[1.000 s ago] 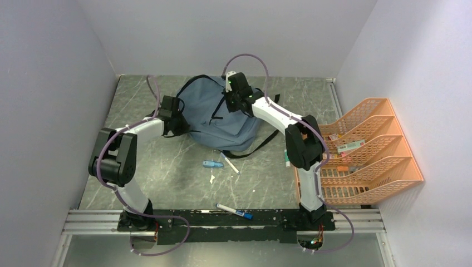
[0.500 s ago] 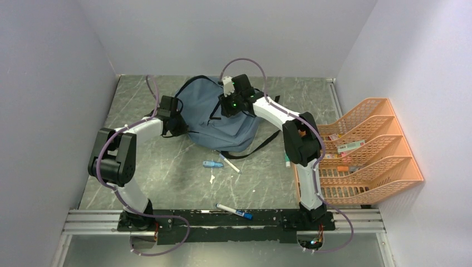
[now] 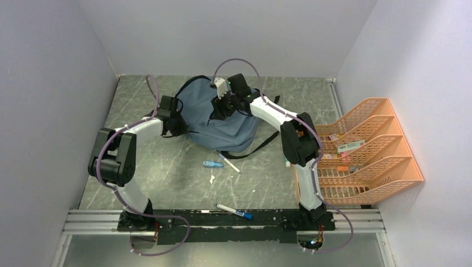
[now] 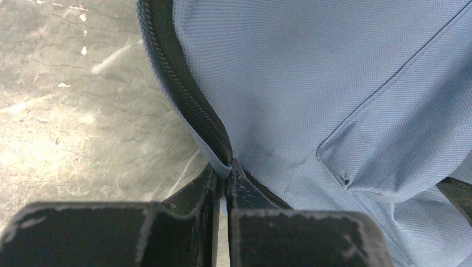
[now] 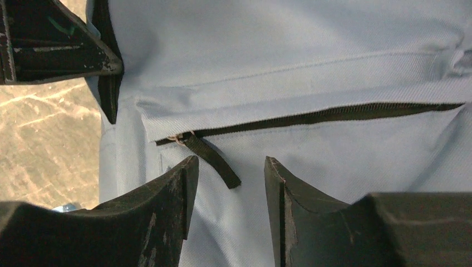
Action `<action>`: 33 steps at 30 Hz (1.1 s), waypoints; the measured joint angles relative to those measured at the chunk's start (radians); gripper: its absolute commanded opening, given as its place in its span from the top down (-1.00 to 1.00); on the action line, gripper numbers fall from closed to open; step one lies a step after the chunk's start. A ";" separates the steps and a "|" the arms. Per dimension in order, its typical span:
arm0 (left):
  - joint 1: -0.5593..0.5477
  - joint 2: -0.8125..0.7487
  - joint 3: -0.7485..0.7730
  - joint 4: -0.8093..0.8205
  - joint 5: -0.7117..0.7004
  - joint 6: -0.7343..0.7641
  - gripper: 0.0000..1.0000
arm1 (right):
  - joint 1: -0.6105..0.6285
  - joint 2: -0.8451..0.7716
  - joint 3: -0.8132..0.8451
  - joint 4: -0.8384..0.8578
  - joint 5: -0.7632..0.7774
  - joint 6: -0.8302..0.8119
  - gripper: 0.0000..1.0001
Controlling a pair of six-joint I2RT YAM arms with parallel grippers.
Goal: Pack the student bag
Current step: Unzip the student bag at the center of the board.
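The student bag (image 3: pixel 228 125), grey-blue with black zippers, lies at the back middle of the table. My left gripper (image 4: pixel 225 167) is shut on the bag's fabric edge beside the main zipper (image 4: pixel 186 92), at the bag's left side (image 3: pixel 177 121). My right gripper (image 5: pixel 229 167) is open and hovers over the front pocket (image 3: pixel 221 107). The black zipper pull tab (image 5: pixel 214 161) lies loose on the fabric just in front of its fingertips, at the left end of the pocket zipper (image 5: pixel 362 113). Nothing is between the right jaws.
An orange mesh tray rack (image 3: pixel 384 111) holding several small items stands at the right. A blue item (image 3: pixel 212 164) and a white pen (image 3: pixel 231 165) lie in front of the bag. A marker (image 3: pixel 234 211) lies near the front rail. Walls close three sides.
My right gripper has moved left and nearer across the bag, and its jaws have opened. The left gripper has kept its hold and place.
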 measured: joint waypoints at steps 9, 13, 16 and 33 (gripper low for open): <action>0.002 0.000 0.000 0.000 0.006 0.002 0.90 | 0.034 0.034 0.049 -0.027 -0.003 -0.044 0.02; 0.002 0.000 0.000 0.000 0.007 0.002 0.90 | 0.050 0.058 0.063 -0.052 0.012 -0.058 0.10; 0.003 0.000 0.000 0.000 0.007 0.003 0.90 | 0.054 0.076 0.079 -0.066 0.016 -0.065 0.20; 0.005 0.000 0.000 -0.001 0.010 0.003 0.90 | 0.064 0.071 0.068 -0.060 0.121 -0.043 1.00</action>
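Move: Just in front of the half-open right fingers is the black zipper pull of the student bag, roughly 2 cm to the left, 1 cm back and 3 cm below. The bag edge that the left fingers hold lies about 11 cm left, 5 cm back and 5 cm lower. On the table, some 8 cm below, the blue device lies 17 cm straight back and the white marker 17 cm back and 6 cm right. From the left hand, the pull is about 9 cm right, 4 cm ahead and 2 cm higher. Dipping about 3 cm and edging some 2 cm left and 1 cm back, the right hand brings its half-open fingers down around the zipper pull, then shuts them fully and pinches the pull just at the lip of the pocket flap. Once shut, they ease slightly forward and right, the wrist having tilted only a few degrees. The left hand stays put, still pinching the bag's edge. ##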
